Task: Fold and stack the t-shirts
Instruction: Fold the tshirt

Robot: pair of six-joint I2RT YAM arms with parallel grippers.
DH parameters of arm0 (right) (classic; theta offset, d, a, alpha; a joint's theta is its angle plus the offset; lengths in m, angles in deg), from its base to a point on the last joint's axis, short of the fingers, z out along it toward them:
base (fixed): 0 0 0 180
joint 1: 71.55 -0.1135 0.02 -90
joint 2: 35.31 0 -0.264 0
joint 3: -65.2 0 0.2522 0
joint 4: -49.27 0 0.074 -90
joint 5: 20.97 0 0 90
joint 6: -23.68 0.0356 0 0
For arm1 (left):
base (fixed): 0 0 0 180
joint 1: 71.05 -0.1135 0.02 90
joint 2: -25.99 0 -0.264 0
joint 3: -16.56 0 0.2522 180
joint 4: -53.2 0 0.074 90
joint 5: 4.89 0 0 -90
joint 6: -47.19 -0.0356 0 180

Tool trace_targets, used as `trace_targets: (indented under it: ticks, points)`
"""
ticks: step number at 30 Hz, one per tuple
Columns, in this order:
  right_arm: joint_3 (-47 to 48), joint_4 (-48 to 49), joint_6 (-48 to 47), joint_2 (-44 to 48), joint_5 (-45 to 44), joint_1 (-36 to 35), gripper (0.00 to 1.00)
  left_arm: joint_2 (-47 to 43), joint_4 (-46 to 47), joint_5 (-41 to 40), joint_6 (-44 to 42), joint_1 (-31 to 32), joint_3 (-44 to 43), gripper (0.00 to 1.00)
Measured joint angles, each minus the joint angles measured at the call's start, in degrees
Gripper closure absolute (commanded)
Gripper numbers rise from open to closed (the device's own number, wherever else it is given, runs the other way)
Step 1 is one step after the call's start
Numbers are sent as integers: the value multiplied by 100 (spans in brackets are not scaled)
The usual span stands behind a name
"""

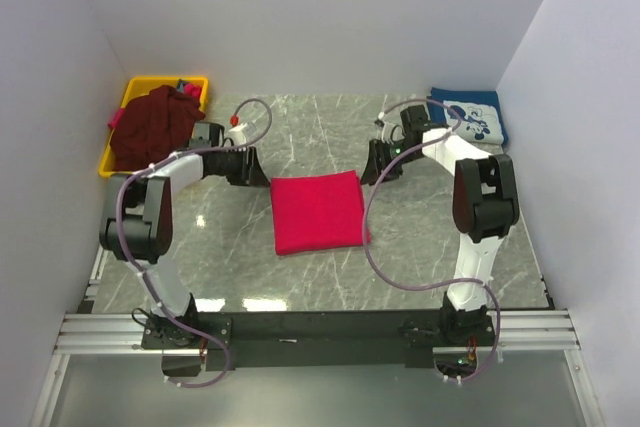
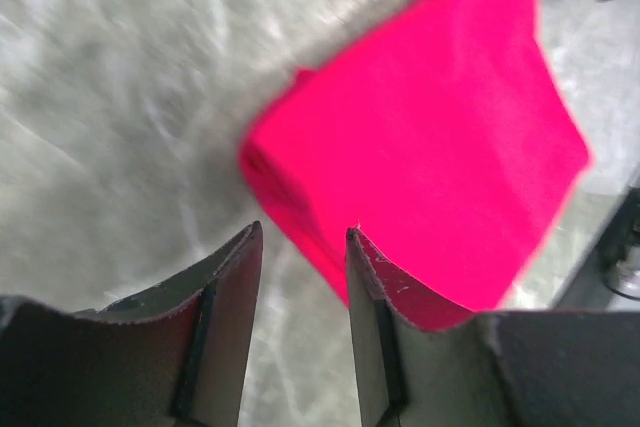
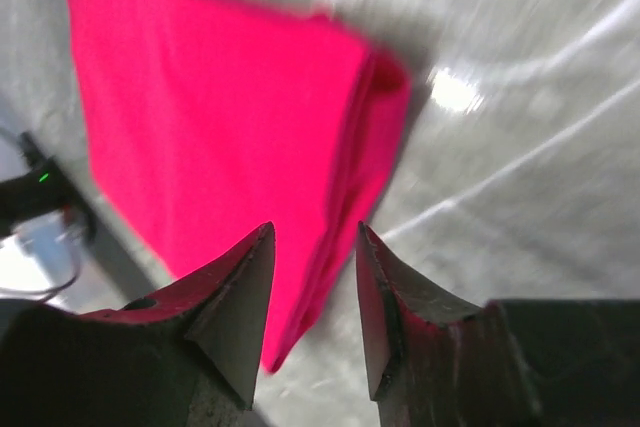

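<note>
The crimson-red t-shirt [image 1: 318, 210] lies folded into a flat rectangle in the middle of the table. My left gripper [image 1: 258, 173] hovers just off its far-left corner, open; in the left wrist view [image 2: 303, 239] table and the red t-shirt's edge show between the fingers, with the rest of it [image 2: 430, 137] beyond them. My right gripper [image 1: 375, 171] stands at the far-right corner, open and empty; the right wrist view [image 3: 315, 232] shows the red t-shirt's folded edge [image 3: 345, 177] beyond the fingertips. The navy printed t-shirt [image 1: 468, 117] lies folded at the back right. The maroon t-shirt [image 1: 152, 127] is heaped in a bin.
A yellow bin [image 1: 165, 81] sits at the back left against the wall, holding the maroon heap and other cloth. White walls close in the left, back and right sides. The marble table [image 1: 220, 247] shows bare around the red shirt.
</note>
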Motion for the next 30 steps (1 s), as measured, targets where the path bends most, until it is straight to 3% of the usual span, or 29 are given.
trace_targets:
  ticks: [13,30]
  points:
    - [-538,-81,199,39,431,-308,59,-190,48,249,680,348,535,55]
    - [-745,57,372,-105,15,-337,56,-31,85,208,743,428,551,60]
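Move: The folded t-shirt lies between the hands, about 3 cm below them. Its middle is some 8 cm back and 13 cm to the right of the left hand, and about 8 cm back and 11 cm to the left of the right hand. Out past the hands, the yellow bin stands roughly 15 cm ahead and 27 cm left of the left hand. The blue folded shirt is about 16 cm ahead and 25 cm right of the right hand. Heading for the t-shirt's side edges just below its far corners, both hands draw back some 5 cm and close in on the cloth, the left about 3 cm to its right and the right about 2 cm to its left. The left sinks about 2 cm, the right about 4, fingers tipping down some 10 degrees and staying open. They end astride the edges; contact can't be made out. ##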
